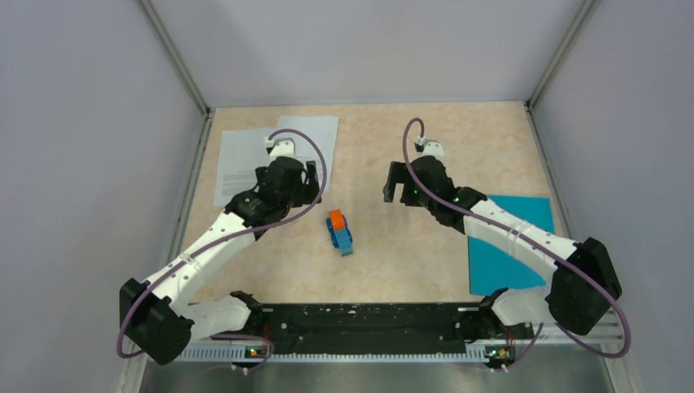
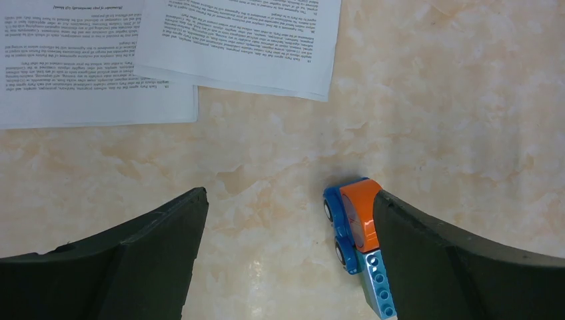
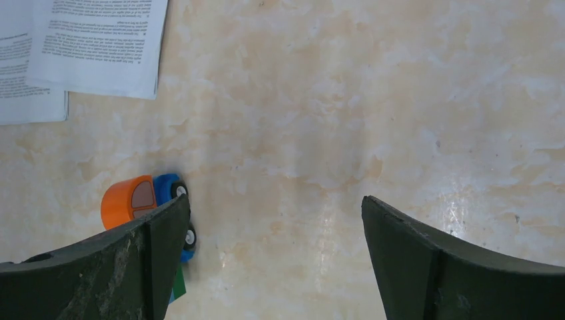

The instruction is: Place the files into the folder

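Note:
The files (image 1: 245,151) are white printed sheets, overlapping, flat at the table's far left. They also show in the left wrist view (image 2: 233,40) and the right wrist view (image 3: 100,40). The folder (image 1: 524,214) lies closed, teal cover up, at the right, partly under my right arm. My left gripper (image 1: 309,178) is open and empty, just near-side of the files' right edge; in its own view (image 2: 290,220) it hovers over bare table. My right gripper (image 1: 398,187) is open and empty over the table's middle (image 3: 276,213), left of the folder.
A small orange-and-blue toy truck (image 1: 339,232) lies on the table between the arms; it sits by my left gripper's right finger (image 2: 356,227) and beside my right gripper's left finger (image 3: 130,200). Grey walls close in the table on three sides.

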Robot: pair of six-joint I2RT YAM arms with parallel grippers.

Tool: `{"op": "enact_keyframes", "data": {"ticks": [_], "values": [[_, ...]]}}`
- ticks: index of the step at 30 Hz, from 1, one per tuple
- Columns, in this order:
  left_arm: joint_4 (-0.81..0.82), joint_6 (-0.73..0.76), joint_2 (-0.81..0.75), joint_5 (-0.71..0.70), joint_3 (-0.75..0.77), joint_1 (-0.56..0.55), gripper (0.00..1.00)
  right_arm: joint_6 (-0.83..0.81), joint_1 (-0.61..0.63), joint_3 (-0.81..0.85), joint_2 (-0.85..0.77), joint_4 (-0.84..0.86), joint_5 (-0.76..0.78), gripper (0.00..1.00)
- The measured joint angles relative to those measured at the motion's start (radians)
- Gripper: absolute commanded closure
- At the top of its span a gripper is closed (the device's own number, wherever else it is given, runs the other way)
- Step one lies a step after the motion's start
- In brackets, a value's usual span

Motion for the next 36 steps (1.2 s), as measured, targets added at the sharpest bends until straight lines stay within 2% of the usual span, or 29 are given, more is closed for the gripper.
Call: {"op": "enact_keyframes", "data": {"ticks": [9, 19, 24, 27, 31, 36], "values": [[0.0, 0.009, 0.0, 0.006, 0.0, 0.0, 0.01, 0.0, 0.0, 0.0, 0.0, -0.001, 0.001, 0.02], [0.007, 0.019, 0.028, 0.089, 0.011, -0.019, 0.01, -0.004, 0.0, 0.001, 0.0, -0.035, 0.018, 0.02], [0.014, 0.001, 0.119, 0.109, 0.068, -0.084, 0.02, 0.0, -0.002, 0.032, -0.016, -0.092, 0.097, 0.01], [0.035, -0.015, 0.195, 0.124, 0.118, -0.145, 0.02, 0.009, -0.021, 0.035, -0.087, -0.129, 0.138, 0.01], [0.069, -0.033, 0.336, 0.148, 0.211, -0.248, 0.02, 0.02, -0.077, 0.048, -0.2, -0.163, 0.17, 0.01], [0.089, -0.051, 0.525, 0.217, 0.329, -0.332, 0.02, 0.029, -0.093, 0.06, -0.264, -0.19, 0.192, 0.01]]}}
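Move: The blue folder lies far to the left gripper's right: its middle is some 57 cm right, 5 cm back and 18 cm below. Near that way sits the toy car, about 9 cm right, 2 cm back and 15 cm below, while the upper paper sheet is roughly 25 cm ahead and 4 cm left. From the right gripper the folder's middle lies about 30 cm right, 6 cm back and 15 cm below, and the toy car 18 cm left, 3 cm back and 13 cm lower. Sweep the open left gripper some 21 cm to the right towards the folder, high past the toy car, speeding up and sinking about 5 cm late on while it turns clockwise some 25 degrees and its fingers tip farther down. Meanwhile draw the open right gripper right and up, about 8 cm each, turning it clockwise and tipping it slightly up. Touch nothing. ##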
